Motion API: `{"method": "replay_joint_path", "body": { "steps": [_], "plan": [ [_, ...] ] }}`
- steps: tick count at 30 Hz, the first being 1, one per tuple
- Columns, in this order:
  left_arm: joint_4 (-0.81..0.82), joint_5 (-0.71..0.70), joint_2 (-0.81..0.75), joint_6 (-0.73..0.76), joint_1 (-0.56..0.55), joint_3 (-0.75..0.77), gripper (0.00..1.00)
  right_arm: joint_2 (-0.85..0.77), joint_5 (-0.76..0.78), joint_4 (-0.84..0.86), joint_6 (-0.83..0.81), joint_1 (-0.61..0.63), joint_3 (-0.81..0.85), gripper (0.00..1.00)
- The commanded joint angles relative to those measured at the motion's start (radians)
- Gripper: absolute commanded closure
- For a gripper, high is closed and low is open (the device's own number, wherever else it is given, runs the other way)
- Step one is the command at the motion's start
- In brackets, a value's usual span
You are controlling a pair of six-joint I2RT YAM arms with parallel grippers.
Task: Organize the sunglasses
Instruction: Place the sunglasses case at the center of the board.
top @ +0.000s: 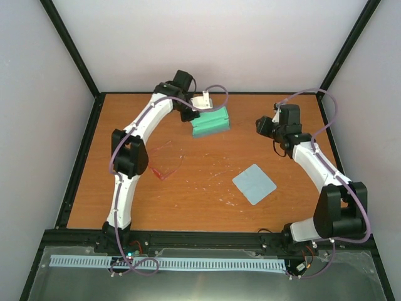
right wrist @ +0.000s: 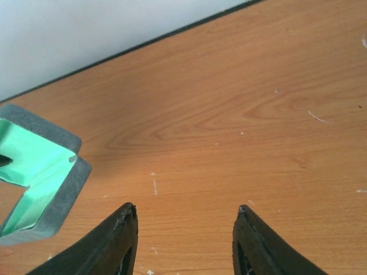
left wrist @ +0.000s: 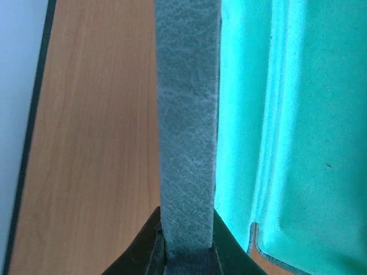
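Note:
The sunglasses (top: 168, 160), see-through red with thin arms, lie on the table just right of my left arm's elbow. The case (top: 210, 121) stands open at the back, showing its green lining (left wrist: 287, 114). My left gripper (top: 200, 104) is at the case's far left end, shut on its grey edge (left wrist: 186, 143), which runs straight up from between the jaws of this gripper (left wrist: 186, 232). My right gripper (top: 262, 125) hovers to the right of the case, open and empty (right wrist: 186, 215). One corner of the case (right wrist: 40, 166) shows at the left of the right wrist view.
A pale blue square cloth (top: 254, 184) lies flat on the table right of centre. A black frame rail (top: 75, 182) borders the table on the left, with grey walls close behind and to both sides.

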Motion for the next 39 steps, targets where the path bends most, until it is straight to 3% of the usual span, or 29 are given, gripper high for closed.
{"method": "replay_joint_path", "body": {
  "steps": [1, 6, 19, 23, 32, 34, 39],
  "plan": [
    [0.198, -0.193, -0.006, 0.04, -0.053, -0.074, 1.0, 0.036, 0.074, -0.048, 0.014, 0.004, 0.044, 0.51],
    [0.356, -0.289, -0.016, 0.027, -0.124, -0.216, 0.99, 0.058, 0.082, -0.038, 0.015, 0.004, 0.058, 0.34],
    [0.66, -0.499, -0.043, 0.086, -0.212, -0.437, 0.99, 0.108, 0.081, -0.071, -0.078, 0.004, 0.102, 0.28],
    [0.671, -0.506, -0.044, 0.091, -0.222, -0.464, 0.99, 0.107, 0.074, -0.061, -0.082, 0.004, 0.086, 0.25],
    [0.682, -0.499, -0.064, 0.108, -0.227, -0.461, 0.64, 0.094, 0.069, -0.057, -0.093, 0.004, 0.065, 0.17],
    [0.682, -0.498, -0.077, 0.105, -0.23, -0.464, 0.62, 0.093, 0.069, -0.057, -0.093, 0.004, 0.065, 0.17],
    [0.694, -0.497, -0.123, 0.077, -0.238, -0.49, 0.22, 0.092, 0.082, -0.071, -0.088, 0.004, 0.069, 0.16]
  ]
}}
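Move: The left hand pinches the open sunglasses case by the lid near its left end; the case's middle is about 6 cm to its right, 3 back and 2 below. The landing place lies some 11 cm to the right, 2 back and 10 down, with the red sunglasses 12 cm left and 14 back, and the cloth 24 cm right and 25 back, both about 12 down. From the empty right hand that place is roughly 19 cm left, 6 ahead and 14 down. The left hand keeps its pinch on the lid and carries the open case down about 8 cm in one quick drop, drifting some 6 cm right and tilting around 30 degrees so the fingers point more forward and less sideways, until the case meets the board; there it stops and spreads its fingers either side of the lid, easing the grip without backing away. The empty right hand stays off to the right, shifting only about 2 cm forward and down while its fingers open wider. ##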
